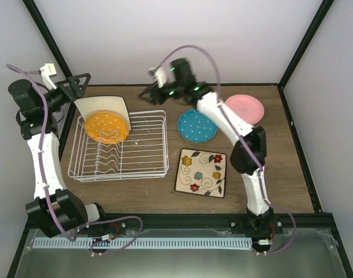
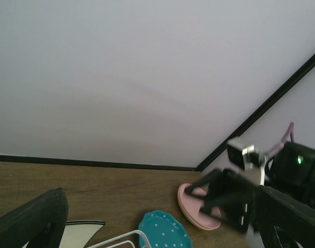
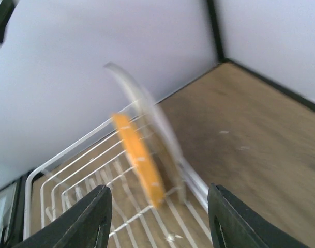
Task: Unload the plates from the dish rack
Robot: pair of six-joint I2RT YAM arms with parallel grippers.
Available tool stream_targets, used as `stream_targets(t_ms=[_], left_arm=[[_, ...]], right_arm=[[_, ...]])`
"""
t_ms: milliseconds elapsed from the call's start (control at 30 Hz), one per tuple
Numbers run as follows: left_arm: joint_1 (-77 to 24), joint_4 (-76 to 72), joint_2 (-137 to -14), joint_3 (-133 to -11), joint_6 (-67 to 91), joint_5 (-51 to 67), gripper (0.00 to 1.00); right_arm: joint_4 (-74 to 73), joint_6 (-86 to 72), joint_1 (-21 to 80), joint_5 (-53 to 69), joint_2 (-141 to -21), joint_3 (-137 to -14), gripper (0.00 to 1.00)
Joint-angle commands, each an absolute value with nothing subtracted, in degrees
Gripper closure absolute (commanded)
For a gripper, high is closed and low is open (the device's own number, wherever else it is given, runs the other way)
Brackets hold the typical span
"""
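The white wire dish rack [image 1: 142,152] holds the bright-orange dotted plate [image 1: 106,127] upright, with a plain cream square plate [image 1: 104,105] standing behind it. The teal plate [image 1: 197,125], pink plate [image 1: 244,108] and flowered square plate [image 1: 202,172] lie on the table to the right. My left gripper [image 1: 82,86] is open and empty above the rack's far left corner. My right gripper [image 1: 148,92] is open and empty above the rack's far right side. The right wrist view, blurred, shows the orange plate [image 3: 139,155] and cream plate [image 3: 147,116] edge-on ahead of the gripper [image 3: 160,206].
The wooden table [image 1: 269,174] is bounded by black frame posts and white walls. The left wrist view shows the teal plate [image 2: 165,230], the pink plate [image 2: 191,206] with a pale rim under it, and the blurred right gripper [image 2: 224,199].
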State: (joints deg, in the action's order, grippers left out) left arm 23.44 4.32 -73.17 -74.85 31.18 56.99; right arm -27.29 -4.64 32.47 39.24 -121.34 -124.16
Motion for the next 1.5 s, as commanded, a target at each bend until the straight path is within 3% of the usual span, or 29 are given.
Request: stream_targets(t_ms=[0, 433, 1067, 1167, 1300, 1467], left_arm=[[23.2, 5.2, -70.7, -75.0, 29.1, 56.6, 0.0], [23.2, 4.8, -70.8, -74.9, 29.4, 56.1, 0.0], [23.2, 3.4, -71.8, -74.8, 30.2, 56.3, 0.0], [23.2, 3.2, -72.0, -74.8, 30.4, 56.2, 0.0], [23.2, 3.0, -72.0, -74.9, 30.6, 56.2, 0.0], [23.2, 2.9, -72.2, -74.7, 30.4, 56.2, 0.0]], right_arm=[[-20.3, 5.5, 40.9, 32.5, -121.6, -120.1, 0.48], [-10.5, 9.4, 48.9, 20.4, -129.5, -120.1, 0.49], [-6.6, 8.5, 49.3, 22.0, -140.7, -127.4, 0.48], [-6.2, 7.7, 49.4, 22.5, -142.8, -127.4, 0.55], [-5.4, 7.3, 49.4, 22.3, -143.3, -127.4, 0.78], [-6.1, 7.6, 49.4, 21.7, -143.1, -127.5, 0.91]])
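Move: The orange plate standing in the dish rack lies about 22 cm to the right hand's left, 3 cm back and 18 cm below. The cream plate leans some 4 cm beyond the orange plate; the rack's middle is about 5 cm nearer the bases than the orange plate and 3 cm to its right. The blue plate lies level with the hand, roughly 15 cm to its right. From the left hand, the orange plate is about 2 cm ahead, 2 cm right and 28 cm below. Swinging left and back at first, the right hand then sinks over the rack while easing forward again, ending about 15 cm farther left and 16 cm lower, at the orange plate's right rim. The wrist rolls a little and the fingertips dip; near the bottom the half-open fingers close and pinch the rim, one pad on each face. ##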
